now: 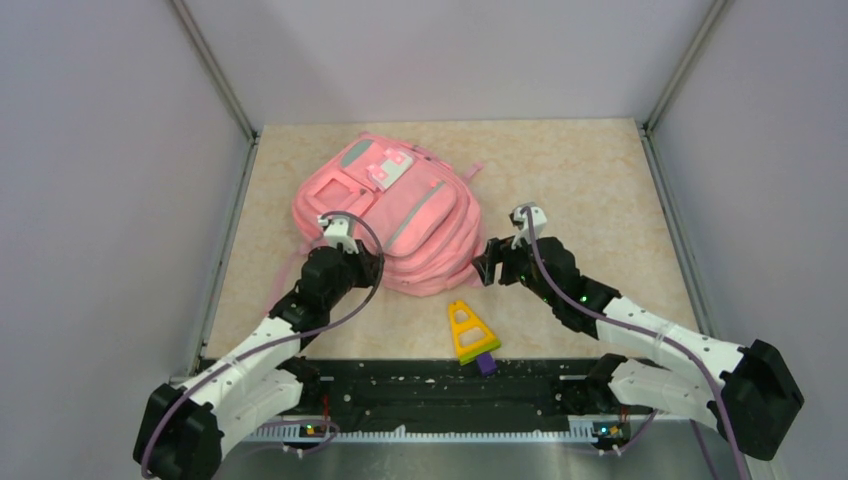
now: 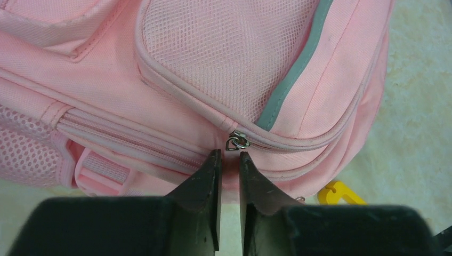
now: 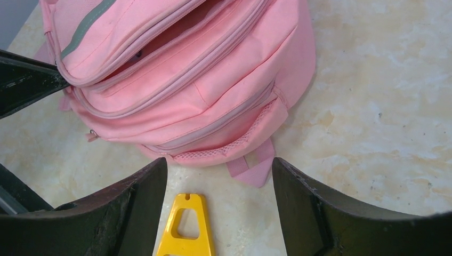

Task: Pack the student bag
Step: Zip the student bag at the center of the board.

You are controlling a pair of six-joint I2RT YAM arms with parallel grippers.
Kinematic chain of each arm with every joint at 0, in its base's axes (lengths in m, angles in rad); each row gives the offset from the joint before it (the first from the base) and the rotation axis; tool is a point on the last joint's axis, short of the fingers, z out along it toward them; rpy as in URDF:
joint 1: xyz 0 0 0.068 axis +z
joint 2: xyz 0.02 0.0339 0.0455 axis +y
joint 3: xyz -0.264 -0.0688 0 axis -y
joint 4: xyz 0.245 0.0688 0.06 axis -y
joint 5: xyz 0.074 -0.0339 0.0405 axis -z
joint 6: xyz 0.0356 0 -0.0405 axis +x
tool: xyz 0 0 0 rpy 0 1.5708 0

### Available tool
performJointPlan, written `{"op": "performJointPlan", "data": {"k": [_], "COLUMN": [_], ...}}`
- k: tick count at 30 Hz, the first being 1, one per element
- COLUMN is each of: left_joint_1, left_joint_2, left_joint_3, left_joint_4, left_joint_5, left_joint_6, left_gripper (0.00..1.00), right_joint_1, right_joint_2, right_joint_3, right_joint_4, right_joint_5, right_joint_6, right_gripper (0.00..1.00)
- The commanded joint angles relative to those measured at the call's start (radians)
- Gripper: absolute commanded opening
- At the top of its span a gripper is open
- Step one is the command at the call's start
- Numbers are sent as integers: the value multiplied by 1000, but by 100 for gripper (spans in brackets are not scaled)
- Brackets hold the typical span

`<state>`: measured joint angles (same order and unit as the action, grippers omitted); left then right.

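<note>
The pink student bag (image 1: 390,215) lies flat on the table, front pockets up. In the right wrist view its upper zipped compartment (image 3: 160,37) gapes a little. My left gripper (image 1: 368,262) is at the bag's near-left edge. Its jaws (image 2: 229,160) stand a narrow slit apart with nothing between them, and their tips sit just short of a small metal zipper pull (image 2: 237,142) on the bag (image 2: 213,64). My right gripper (image 1: 483,265) hovers wide open by the bag's near-right corner (image 3: 202,80), over bare table and a pink strap end (image 3: 256,170).
A yellow triangular plastic piece (image 1: 468,330) lies on the table between the arms, close to the bag's near edge, with a small purple piece (image 1: 486,363) at its base. It also shows in both wrist views (image 3: 186,229) (image 2: 341,193). Grey walls enclose the table.
</note>
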<state>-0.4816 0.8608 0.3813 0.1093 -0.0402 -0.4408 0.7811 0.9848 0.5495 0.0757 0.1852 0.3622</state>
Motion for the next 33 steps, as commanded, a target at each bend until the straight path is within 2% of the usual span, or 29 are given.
{"op": "performJointPlan", "data": {"k": [1,2,6,9,15,20,22,25,28,31,32,33], "left_joint_1": [4,4,4,0,-36,-102,-134,-186,-225,-253,-262,-276], "left_joint_2": [5,2,0,10,59,138,174,224,267,305,318,332], "left_joint_3": [28,34,67,86,89,123,145,169,181,183,186,191], "left_joint_4": [73,60,-42,-88,-11,31,44,73,132,194,215,231], "left_joint_5": [88,106,154,198,255,246,231,173,105,13,-12,-36], "left_joint_6": [24,37,100,90,8,-57,-83,-142,-217,-303,-322,-339], "left_gripper": [8,1,0,0,0,0,0,0,0,0,0,0], "right_joint_1": [-6,-6,-6,-6,-6,-5,-6,-2,5,18,26,35], "right_joint_2": [-7,-7,-1,29,210,377,437,517,582,635,650,663], "right_joint_3": [20,20,14,8,13,19,25,36,36,43,47,52], "right_joint_4": [4,3,15,67,239,390,433,485,544,595,607,618], "right_joint_5": [3,5,13,2,-52,-100,-121,-156,-180,-236,-247,-257], "right_joint_6": [7,7,0,4,25,41,45,54,72,88,96,104], "right_gripper": [70,70,69,69,70,70,67,54,32,4,0,0]}}
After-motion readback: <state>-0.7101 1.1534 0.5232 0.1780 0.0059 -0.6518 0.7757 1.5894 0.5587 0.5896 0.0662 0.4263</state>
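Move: The zipper pull is right at the left fingertips, about 1 cm ahead, 1 cm to the right and 1 cm below; the grey strip's middle lies roughly 11 cm ahead and 8 cm right of that hand at its level. For the right hand, the bag's lower side edge is about 4 cm ahead, 6 cm left and 10 cm down; the yellow triangle sits about 10 cm back, 2 cm left and 15 cm below. Rightward goes the left hand, some 10 cm with a slight draw back, after its nearly shut fingers close on the zipper pull; it drags the pull along the track towards the right hand, its fingers tipping down. After a short wait the right hand drops about 10 cm, swinging left and a little forward, and shuts its wide-open fingers on the bag's side edge, pinching the cloth. ##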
